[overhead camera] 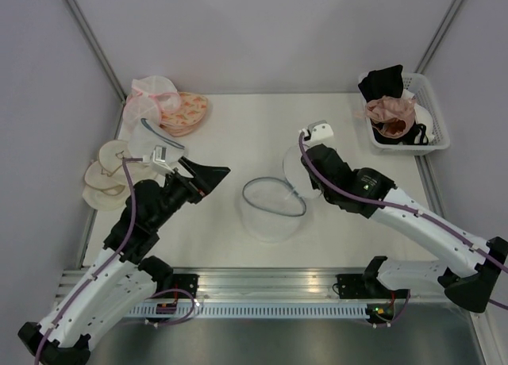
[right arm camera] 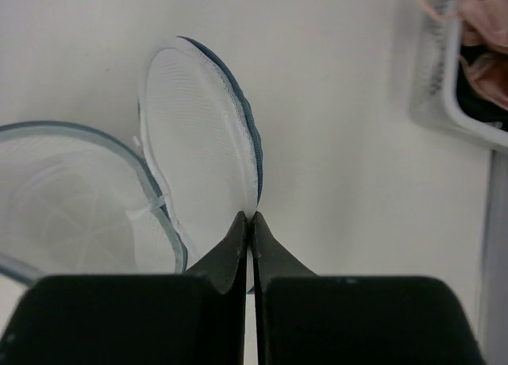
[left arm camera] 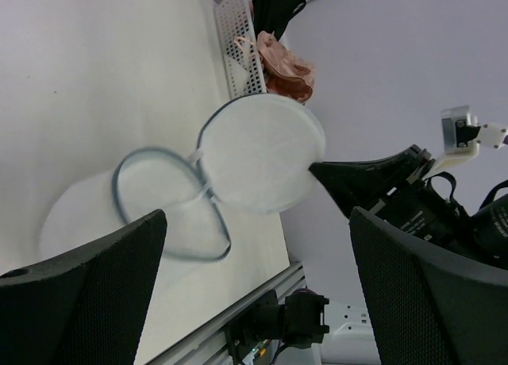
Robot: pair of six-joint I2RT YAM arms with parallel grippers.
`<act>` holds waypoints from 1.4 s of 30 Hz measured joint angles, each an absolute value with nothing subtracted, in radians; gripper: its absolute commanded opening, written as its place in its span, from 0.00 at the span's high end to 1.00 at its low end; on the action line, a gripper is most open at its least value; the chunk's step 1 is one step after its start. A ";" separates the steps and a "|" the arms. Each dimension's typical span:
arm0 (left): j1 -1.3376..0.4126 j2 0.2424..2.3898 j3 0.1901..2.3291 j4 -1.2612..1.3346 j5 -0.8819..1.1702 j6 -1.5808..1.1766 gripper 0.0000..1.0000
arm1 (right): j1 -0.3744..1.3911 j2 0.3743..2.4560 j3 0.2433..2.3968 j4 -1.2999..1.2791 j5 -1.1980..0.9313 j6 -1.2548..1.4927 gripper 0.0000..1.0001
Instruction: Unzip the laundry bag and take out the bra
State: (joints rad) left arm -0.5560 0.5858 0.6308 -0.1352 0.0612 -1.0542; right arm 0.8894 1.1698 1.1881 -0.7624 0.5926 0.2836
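The laundry bag (overhead camera: 272, 210) stands unzipped at the table's middle, its grey-blue rim open upward, with only white mesh showing inside. Its round lid (right arm camera: 198, 127) is lifted on edge, and my right gripper (right arm camera: 252, 216) is shut on the lid's rim. My left gripper (left arm camera: 258, 254) hangs open to the left of the bag with nothing between its fingers (left arm camera: 95, 286). The dusty pink bra (overhead camera: 389, 109) lies in the white basket (overhead camera: 435, 135) at the back right, on top of black bras.
A pink mesh pouch (overhead camera: 151, 95), an orange patterned bra (overhead camera: 189, 111) and flat cream cups (overhead camera: 109, 176) lie at the back left. Slanted frame posts rise at both back corners. The metal rail with the arm bases (overhead camera: 262, 290) runs along the near edge.
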 measured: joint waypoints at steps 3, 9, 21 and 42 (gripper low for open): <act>-0.556 0.572 0.631 -0.161 0.053 -1.054 0.00 | 0.885 1.160 1.222 -0.807 0.721 0.275 0.99; -0.556 0.540 0.630 -0.205 0.036 -1.054 0.00 | 0.892 1.182 1.200 -0.772 0.675 0.204 0.99; -0.556 0.477 0.593 -0.263 -0.006 -1.055 0.00 | 1.128 1.528 1.142 -0.573 0.667 0.129 1.00; -0.556 0.318 0.613 -0.436 -0.186 -1.058 0.01 | 1.198 1.648 1.178 -0.683 1.404 0.280 1.00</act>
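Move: The laundry bag's flap is already pinched shut-fingered in the right hand; the bag's open body hangs about 14 cm to that hand's left, roughly 5 cm back and 12 cm lower. The basket stands some 28 cm right and 26 cm ahead, about 15 cm down, with the pink bra in it about 24 cm right and 25 cm ahead, 12 cm below. From the empty left hand the bag's body lies roughly 17 cm right, 7 cm back and 17 cm down. The laundry bag is shaken out by its flap: the right hand, keeping its pinch, flicks about 3 cm right and up, sweeps some 14 cm left and well down, then swings 7 cm back right while rising and rolling its left side down, tipping its fingers up. The open left hand backs off left about 6 cm, sinking slightly and turning counter-clockwise. ##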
